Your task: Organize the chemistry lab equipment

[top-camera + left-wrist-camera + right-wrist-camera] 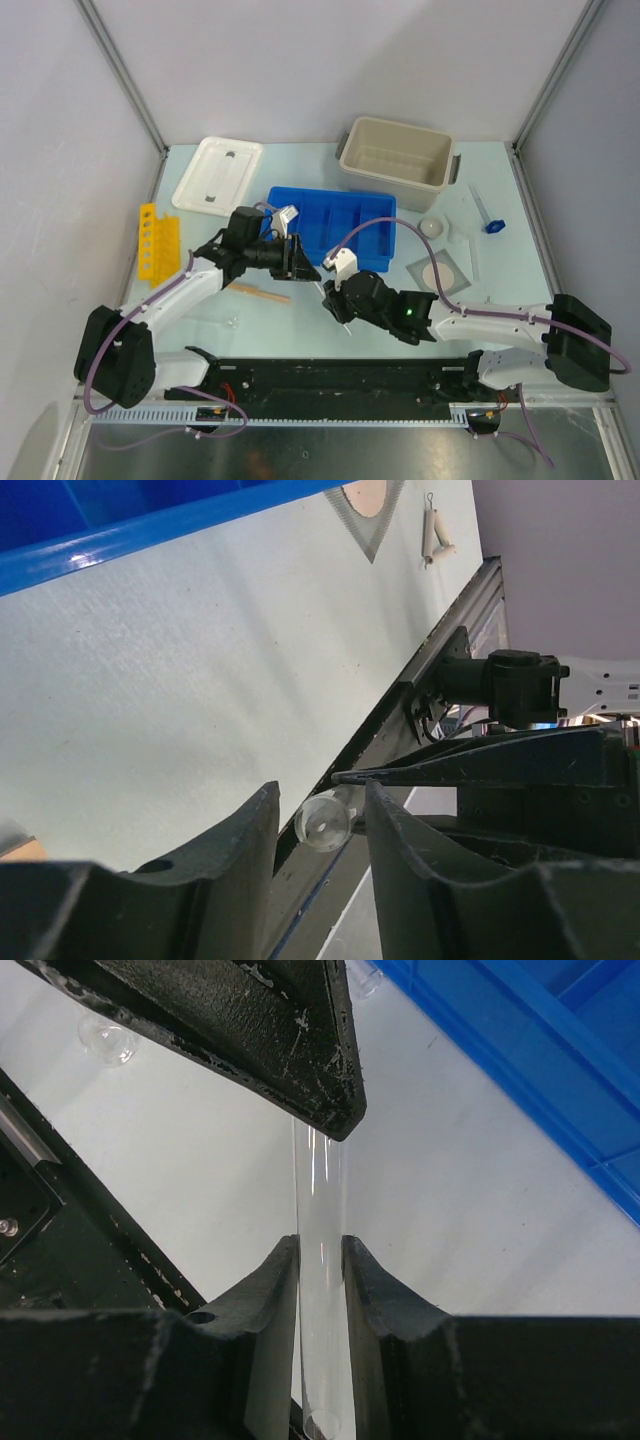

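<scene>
My right gripper [320,1245] is shut on a clear glass tube [320,1195], held well above the table near the blue tray's front edge. The tube's rounded end [323,822] lies between the fingers of my left gripper [322,792], which stand apart on either side of it with gaps showing. In the top view the two grippers, left [300,262] and right [335,298], meet in front of the tray. A tan wooden stick [260,292] and another glass tube [215,322] lie near the left arm. The grey mesh with its white disc [440,272] and a small white dish [431,227] lie at the right.
The blue divided tray [383,205] sits mid-table, with a beige tub [395,150] behind it and a white lid [217,173] at the back left. A yellow rack [155,240] lies at the left. A blue-tipped item [490,222] is at the far right.
</scene>
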### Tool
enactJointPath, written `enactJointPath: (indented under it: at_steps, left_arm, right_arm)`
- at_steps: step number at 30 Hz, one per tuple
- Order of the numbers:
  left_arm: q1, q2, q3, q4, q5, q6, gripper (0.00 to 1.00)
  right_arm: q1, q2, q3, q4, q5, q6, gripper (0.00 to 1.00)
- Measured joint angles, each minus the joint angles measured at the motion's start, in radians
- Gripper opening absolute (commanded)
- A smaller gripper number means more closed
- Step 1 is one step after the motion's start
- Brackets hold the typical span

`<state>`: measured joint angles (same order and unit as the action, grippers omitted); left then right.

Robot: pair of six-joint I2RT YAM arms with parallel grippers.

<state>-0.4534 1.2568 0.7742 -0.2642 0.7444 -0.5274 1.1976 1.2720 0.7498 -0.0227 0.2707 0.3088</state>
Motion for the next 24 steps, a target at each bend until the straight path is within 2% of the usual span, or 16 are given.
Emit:
enactJointPath:
  at_steps: [6, 10, 13, 16, 24]
  left_arm:
    - [-0.002, 0.0, 0.0, 0.0, -0.002, -0.006, 0.25]
    - [-0.003, 0.0, 0.0, 0.0, 0.001, -0.015, 0.19]
    - [-0.004, 0.0, 0.0, 0.0, 0.0, -0.015, 0.15]
    - [-0.004, 0.0, 0.0, 0.0, -0.002, -0.016, 0.13]
    - [0.005, -0.039, 0.031, -0.033, -0.054, -0.014, 0.13]
  right_arm:
    - [0.001, 0.025, 0.0, 0.008, -0.003, 0.0, 0.23]
    - [0.002, 0.039, 0.0, 0.016, -0.003, 0.001, 0.24]
    - [0.002, 0.041, 0.0, 0.018, -0.003, 0.003, 0.29]
    - [0.002, 0.041, 0.0, 0.019, -0.002, 0.007, 0.41]
    - [0.003, -0.026, 0.0, -0.009, 0.003, 0.04, 0.94]
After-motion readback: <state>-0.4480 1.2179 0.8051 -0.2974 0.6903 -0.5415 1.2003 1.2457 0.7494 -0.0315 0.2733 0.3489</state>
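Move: The test tube is in the right gripper's closed fingers, which grip it about at its middle. It slants up and left so that its upper end already sits between the left gripper's half-open fingers. From the left hand the tube's middle is some 4 cm right, 5 cm back and 3 cm lower. The blue bin is about 12 cm ahead and 5 cm right of it, the wooden clamp 11 cm left and 1 cm back. For the right hand the bin is 18 cm straight ahead. Hold the left gripper in place and close its fingers on the tube's upper end, while the right gripper, still gripping, sinks about 1 cm. Once the left has its grip, open the right fingers wide to let go of the tube, then raise the right hand about 2 cm and start the left one upward about 1.5 cm with the tube. ##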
